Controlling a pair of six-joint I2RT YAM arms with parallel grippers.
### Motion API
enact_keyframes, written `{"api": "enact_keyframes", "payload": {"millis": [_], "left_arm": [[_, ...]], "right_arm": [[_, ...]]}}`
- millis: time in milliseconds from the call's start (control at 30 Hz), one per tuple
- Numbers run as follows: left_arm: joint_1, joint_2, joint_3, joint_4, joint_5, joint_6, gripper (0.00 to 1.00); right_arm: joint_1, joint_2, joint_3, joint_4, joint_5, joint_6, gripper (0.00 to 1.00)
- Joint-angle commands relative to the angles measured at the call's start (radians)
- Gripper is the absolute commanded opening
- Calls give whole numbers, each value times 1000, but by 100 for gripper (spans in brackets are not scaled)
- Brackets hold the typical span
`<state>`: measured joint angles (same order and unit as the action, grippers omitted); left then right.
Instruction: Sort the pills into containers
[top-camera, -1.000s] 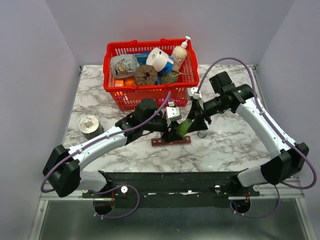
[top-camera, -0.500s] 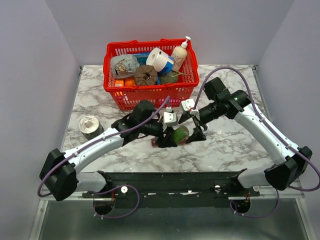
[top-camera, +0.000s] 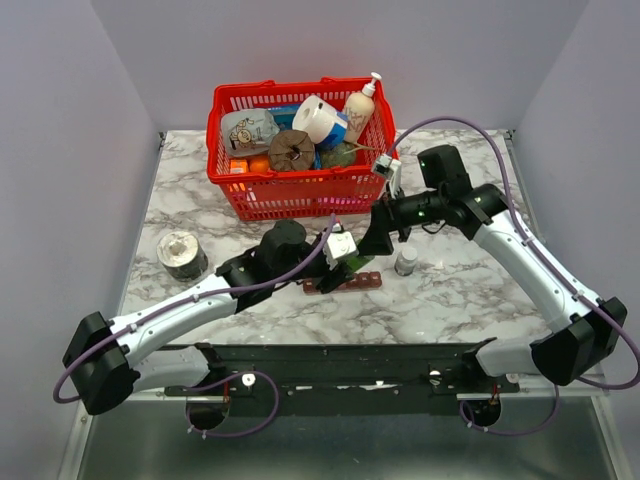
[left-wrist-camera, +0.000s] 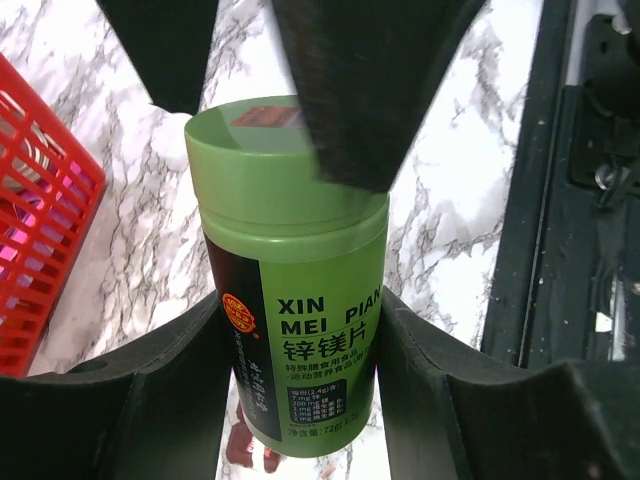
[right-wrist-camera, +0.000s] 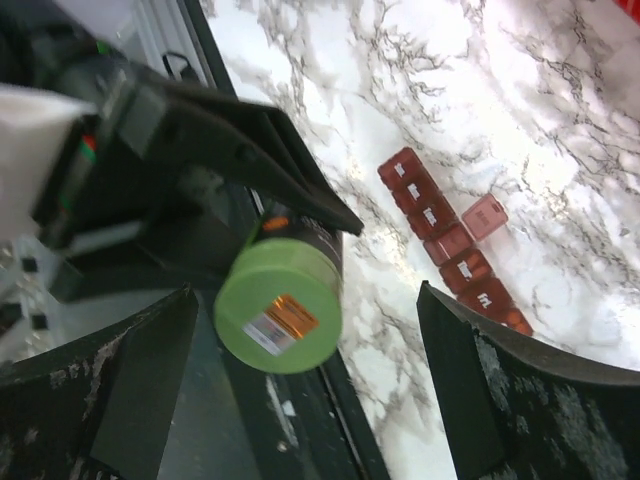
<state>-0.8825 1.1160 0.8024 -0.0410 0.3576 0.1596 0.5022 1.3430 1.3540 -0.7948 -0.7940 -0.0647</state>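
Note:
The containers (top-camera: 345, 282) are a narrow red-brown strip on the marble; in the right wrist view the containers (right-wrist-camera: 447, 245) show one lid flipped open. My left gripper (top-camera: 347, 260) is shut on a green pill bottle (left-wrist-camera: 290, 270), capped and tilted just above the strip. My left gripper (left-wrist-camera: 300, 300) clamps the bottle's label on both sides. My right gripper (top-camera: 376, 238) stands open just beyond the cap. In its own view the right gripper (right-wrist-camera: 305, 295) has its jaws wide on either side of the green cap (right-wrist-camera: 280, 305), not touching it. No pills show.
A red basket (top-camera: 300, 190) full of goods stands at the back. A tiny clear bottle (top-camera: 406, 263) with a pale cap stands right of the strip. A grey cylinder (top-camera: 182, 252) sits at the left. The black base rail (top-camera: 340, 365) runs along the near edge.
My right gripper has opened wide and drawn back from the bottle's cap toward the basket. My left arm still holds the green bottle, shifted slightly left over the strip.

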Motion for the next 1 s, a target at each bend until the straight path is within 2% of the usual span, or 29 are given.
{"api": "enact_keyframes", "payload": {"millis": [0,133,333,400,433,500,533,600,633,667,733,767,867,900,967], "left_arm": [[-23,27,34,44,-123,-8,0],[-23,36,43,43,-146,-11,0],[-23,41,47,43,-161,-26,0],[-23,41,47,43,-160,-26,0],[-23,41,47,43,-158,-26,0],[-23,38,44,43,-151,-28,0],[-23,36,43,43,-141,-26,0],[-21,28,41,-5,-108,1,0],[-18,25,41,-23,-51,24,0],[-9,15,40,-43,-8,59,0],[5,-2,31,-89,67,90,0],[22,-13,26,-106,161,104,0],[54,-19,35,-172,330,130,0],[72,-16,41,-203,371,133,0],[85,-10,49,-220,424,138,0]], "right_arm": [[6,30,31,66,26,201,99],[15,35,20,57,70,190,90],[45,48,-3,37,104,163,89],[47,51,-1,40,102,157,86],[47,51,0,43,98,154,76],[47,53,10,54,87,146,63],[48,56,16,54,66,137,49],[48,64,36,29,23,79,34],[52,74,59,17,-32,36,24],[53,79,78,-35,-72,-15,20],[68,96,137,-116,-202,-258,13],[82,108,157,-244,-239,-385,13],[143,104,172,-454,-287,-870,12],[157,91,149,-472,-284,-1055,12],[194,49,44,-369,-205,-1138,13]]}}
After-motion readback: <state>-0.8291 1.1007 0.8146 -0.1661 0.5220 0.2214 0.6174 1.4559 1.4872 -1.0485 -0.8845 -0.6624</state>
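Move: The green bottle's cap sits just off the right hand point, about 1 cm back and 1 cm to its left, level with it, between the open fingers. The pill organizer lies roughly 2 cm ahead, 4 cm left and 14 cm below; the white bottle about 6 cm ahead, 11 cm right and 12 cm below. The left hand still grips the bottle's body, with the cap some 4 cm above, 1 cm ahead and 2 cm right of it. The right fingers pinch the cap and twist some 30 degrees counter-clockwise, both hands swinging back about 4 cm. ##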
